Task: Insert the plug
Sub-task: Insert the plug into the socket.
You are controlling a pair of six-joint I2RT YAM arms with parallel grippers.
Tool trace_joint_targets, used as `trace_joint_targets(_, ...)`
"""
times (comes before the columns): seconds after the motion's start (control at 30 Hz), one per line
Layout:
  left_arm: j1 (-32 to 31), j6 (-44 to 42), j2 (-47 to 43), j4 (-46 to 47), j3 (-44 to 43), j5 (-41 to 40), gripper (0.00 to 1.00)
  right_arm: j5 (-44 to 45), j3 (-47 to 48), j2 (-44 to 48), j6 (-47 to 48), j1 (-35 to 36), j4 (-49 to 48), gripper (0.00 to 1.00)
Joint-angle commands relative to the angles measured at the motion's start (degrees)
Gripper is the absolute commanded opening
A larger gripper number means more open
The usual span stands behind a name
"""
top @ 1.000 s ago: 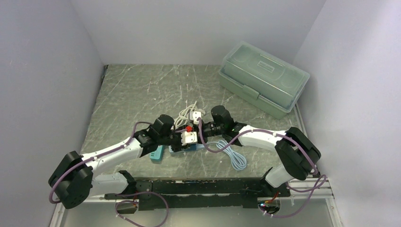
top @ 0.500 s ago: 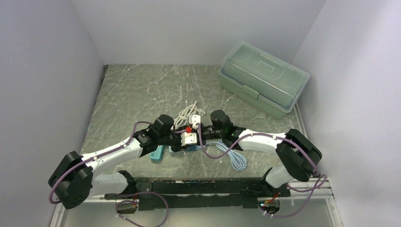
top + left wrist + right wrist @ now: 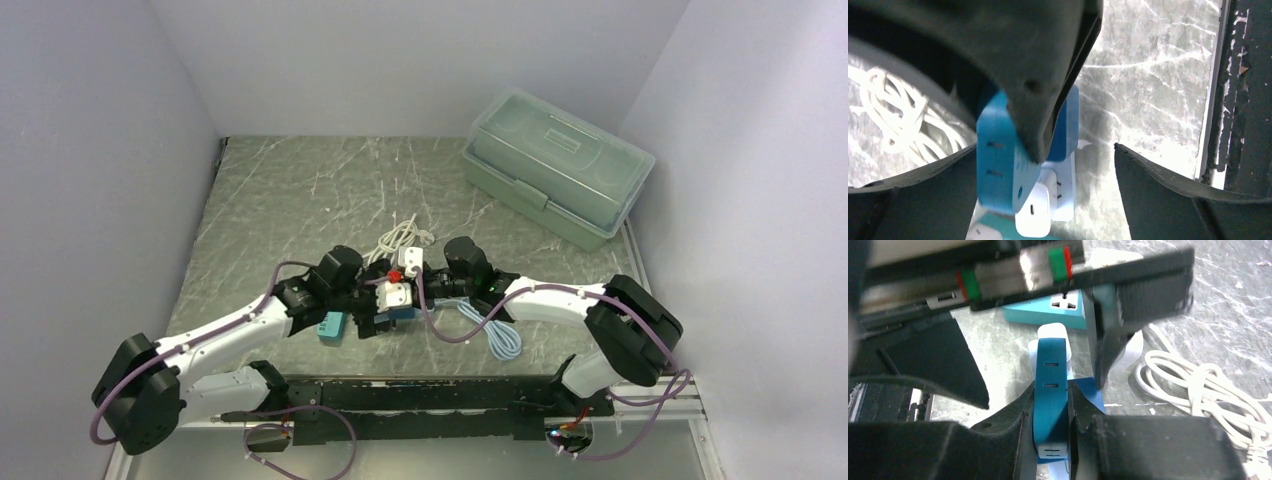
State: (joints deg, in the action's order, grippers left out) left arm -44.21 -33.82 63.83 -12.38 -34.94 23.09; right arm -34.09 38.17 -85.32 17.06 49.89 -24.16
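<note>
A blue socket adapter [image 3: 1050, 390] stands on edge, and my right gripper [image 3: 1052, 405] is shut on its two flat sides. A white plug [image 3: 1034, 215] with a small slot in its face sits against the adapter's far end; I cannot tell how deep it is seated. My left gripper [image 3: 1045, 150] is open wide around the adapter and plug, its fingers [image 3: 1168, 195] well apart from both. From above, both grippers meet at the table's middle over the white plug [image 3: 396, 294] and blue adapter [image 3: 403, 313].
A teal power strip [image 3: 330, 326] lies just left of the grippers. A coiled white cable [image 3: 400, 236] lies behind them and a pale blue cable [image 3: 492, 335] to the right. A green lidded toolbox [image 3: 556, 165] stands at the back right.
My left gripper has opened wide and let go of the white plug, and the left arm has shifted slightly to the near left. The right gripper keeps its hold on the blue adapter.
</note>
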Motion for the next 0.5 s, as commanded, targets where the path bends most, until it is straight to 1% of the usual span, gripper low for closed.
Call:
trace_joint_targets(0.0, 1.84, 3.36, -4.46, -6.08, -3.07, -3.08, 1.0, 5.97, -3.12, -3.41, 2.54, 0.41, 13.95, 0.0)
trace_joint_targets(0.13, 6.26, 4.98, -8.29, -10.22, -4.7, -1.54, 1.0, 4.12, -3.35, -1.73, 1.35, -0.58, 12.86, 0.0)
trace_joint_targets(0.2, 7.52, 5.22, -10.63, -10.58, -4.34, -1.06, 1.0, 3.41, -2.76, -1.16, 1.3, -1.07, 13.28, 0.0)
trace_joint_targets(0.23, 7.76, 5.33, -11.52, -10.11, -4.06, -0.88, 0.97, 2.85, -2.26, -1.01, 1.54, -1.3, 13.78, 0.0)
trace_joint_targets(0.3, 7.84, 4.99, -12.12, -9.3, -4.08, 0.64, 0.85, 2.54, -1.5, -0.55, 1.82, -1.54, 14.94, 0.0)
trace_joint_targets(0.33, 7.87, 4.72, -11.73, -8.65, -4.15, 1.62, 0.76, 2.4, -1.37, -0.34, 1.94, -1.61, 15.32, 0.0)
trace_joint_targets(0.37, 7.87, 4.59, -11.08, -7.76, -4.17, 2.36, 0.65, 2.29, -1.25, -0.16, 1.93, -1.63, 15.63, 0.0)
trace_joint_targets(0.4, 7.83, 4.36, -10.17, -6.99, -4.22, 3.24, 0.57, 2.15, -1.23, 0.06, 1.85, -1.64, 15.82, 0.0)
trace_joint_targets(0.43, 7.82, 3.66, -9.16, -6.53, -4.49, 4.36, 0.55, 2.12, -1.18, 0.28, 1.79, -1.7, 16.04, 0.0)
trace_joint_targets(0.47, 7.86, 3.09, -8.22, -6.4, -4.78, 6.38, 0.55, 2.03, -1.18, 0.62, 1.75, -1.77, 16.08, 0.0)
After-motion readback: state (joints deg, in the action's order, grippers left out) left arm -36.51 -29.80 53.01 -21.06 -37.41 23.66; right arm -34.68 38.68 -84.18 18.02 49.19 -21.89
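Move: The teal plug, gripped by the right hand about 2 cm left of its hand point, lies about 2 cm to the right and 1 cm ahead of the left hand, between its open fingers at the same height. The blue cube sits some 5 cm below the right hand and 2 cm left of it. From the left hand the white plug is about 4 cm left, 1 back and 6 below, and the white charger 4 cm left, 5 ahead and 7 below. Leftward and then upward, the empty left hand backs off from around the teal plug, about 4 cm to its left and some 4.5 cm up, drifting slightly forward and turning about 10 degrees counter-clockwise. Its wide-open fingers draw in to roughly half at the end, when it eases slightly back to the right. The right hand stays nearly in place over the blue cube, keeping its pinch on the teal plug. ##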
